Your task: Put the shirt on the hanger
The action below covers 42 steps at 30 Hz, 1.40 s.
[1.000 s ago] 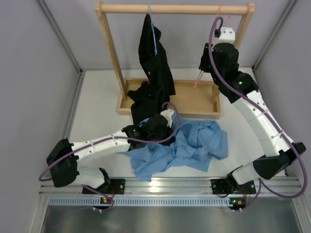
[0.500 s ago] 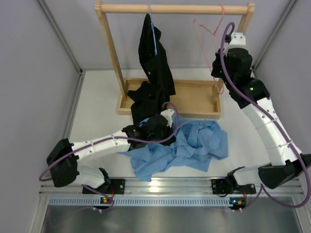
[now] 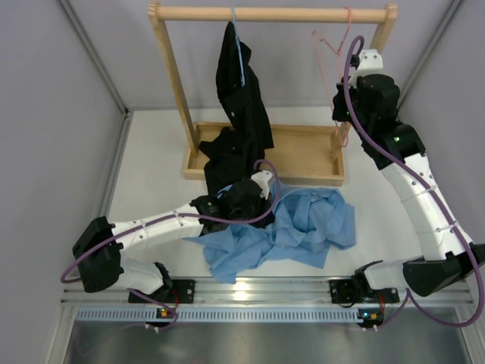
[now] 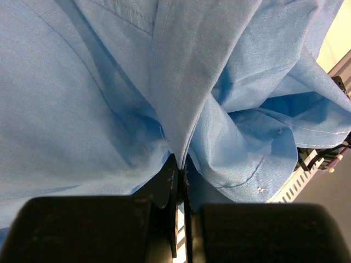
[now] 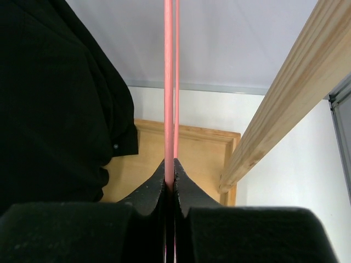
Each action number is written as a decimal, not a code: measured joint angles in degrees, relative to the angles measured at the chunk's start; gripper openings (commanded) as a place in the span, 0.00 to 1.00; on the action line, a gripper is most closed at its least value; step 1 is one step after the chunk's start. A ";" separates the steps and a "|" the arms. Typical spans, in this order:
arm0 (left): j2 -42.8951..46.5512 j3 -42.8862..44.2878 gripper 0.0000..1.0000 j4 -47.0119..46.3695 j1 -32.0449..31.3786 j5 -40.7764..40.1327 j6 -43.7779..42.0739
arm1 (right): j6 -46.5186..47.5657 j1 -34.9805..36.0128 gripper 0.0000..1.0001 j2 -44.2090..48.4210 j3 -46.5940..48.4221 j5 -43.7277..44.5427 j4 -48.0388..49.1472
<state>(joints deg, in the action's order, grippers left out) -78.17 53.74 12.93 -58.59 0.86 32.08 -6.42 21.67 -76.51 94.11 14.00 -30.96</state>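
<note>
The light blue shirt (image 3: 303, 226) lies crumpled on the table in front of the rack; it fills the left wrist view (image 4: 109, 82). My left gripper (image 3: 248, 200) rests at the shirt's left edge, shut on a raised fold of it (image 4: 178, 160). The pink wire hanger (image 3: 327, 45) is up at the right end of the rack's wooden rod (image 3: 288, 14), its hook at the rod. My right gripper (image 3: 341, 114) is shut on the hanger's wire (image 5: 169, 82), which runs straight up from the closed fingertips (image 5: 169, 167).
A black garment (image 3: 241, 83) hangs on a thin blue hanger (image 3: 238, 38) at the rod's middle and drapes onto the wooden base tray (image 3: 303, 155). The black garment (image 5: 55, 98) and the rack's right post (image 5: 285, 98) flank the right gripper. Grey walls enclose the table.
My right arm has moved slightly right, and its gripper has closed on the wire of the pink hanger at the right end of the rod. The left arm and the shirt have not moved.
</note>
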 measured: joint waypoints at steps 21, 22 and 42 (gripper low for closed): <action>1.03 -0.61 0.00 -0.33 -0.02 -0.02 1.01 | 4.52 -1.62 0.00 0.52 3.43 -6.60 1.84; 1.14 -0.61 0.00 -0.33 -0.02 -0.02 1.01 | 4.50 -1.70 0.00 0.57 3.65 -6.69 2.12; 8.46 -1.03 0.00 -0.52 -0.07 -9.60 6.29 | 4.37 -2.21 0.00 27.80 -11.52 -24.63 -9.99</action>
<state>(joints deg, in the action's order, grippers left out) -69.71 52.71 12.40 -58.65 -8.73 38.37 -2.04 19.46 -48.71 82.59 -10.63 -40.95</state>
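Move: My right hand already grips the pink hanger, still hooked on the rod some 25 cm above it and 10 cm ahead, about 2 cm to the left. The blue shirt's edge, pinched in my left fingers, lies about 21 cm back, 21 cm left and 26 cm below my right hand. The black shirt hangs roughly 28 cm left, 8 cm ahead, its middle 10 cm lower. From my left hand, the pink hanger is some 26 cm ahead, 24 cm right and 33 cm higher. Keeping the hanger pinched, I lift my right hand about 7 cm so the hook clears the rod, then sweep it back some 16 cm, sinking again late and turning some 20 degrees counter-clockwise, towards the blue shirt. Near the end my left hand, still holding the shirt's edge, rises about 5 cm, easing slightly forward and left. ##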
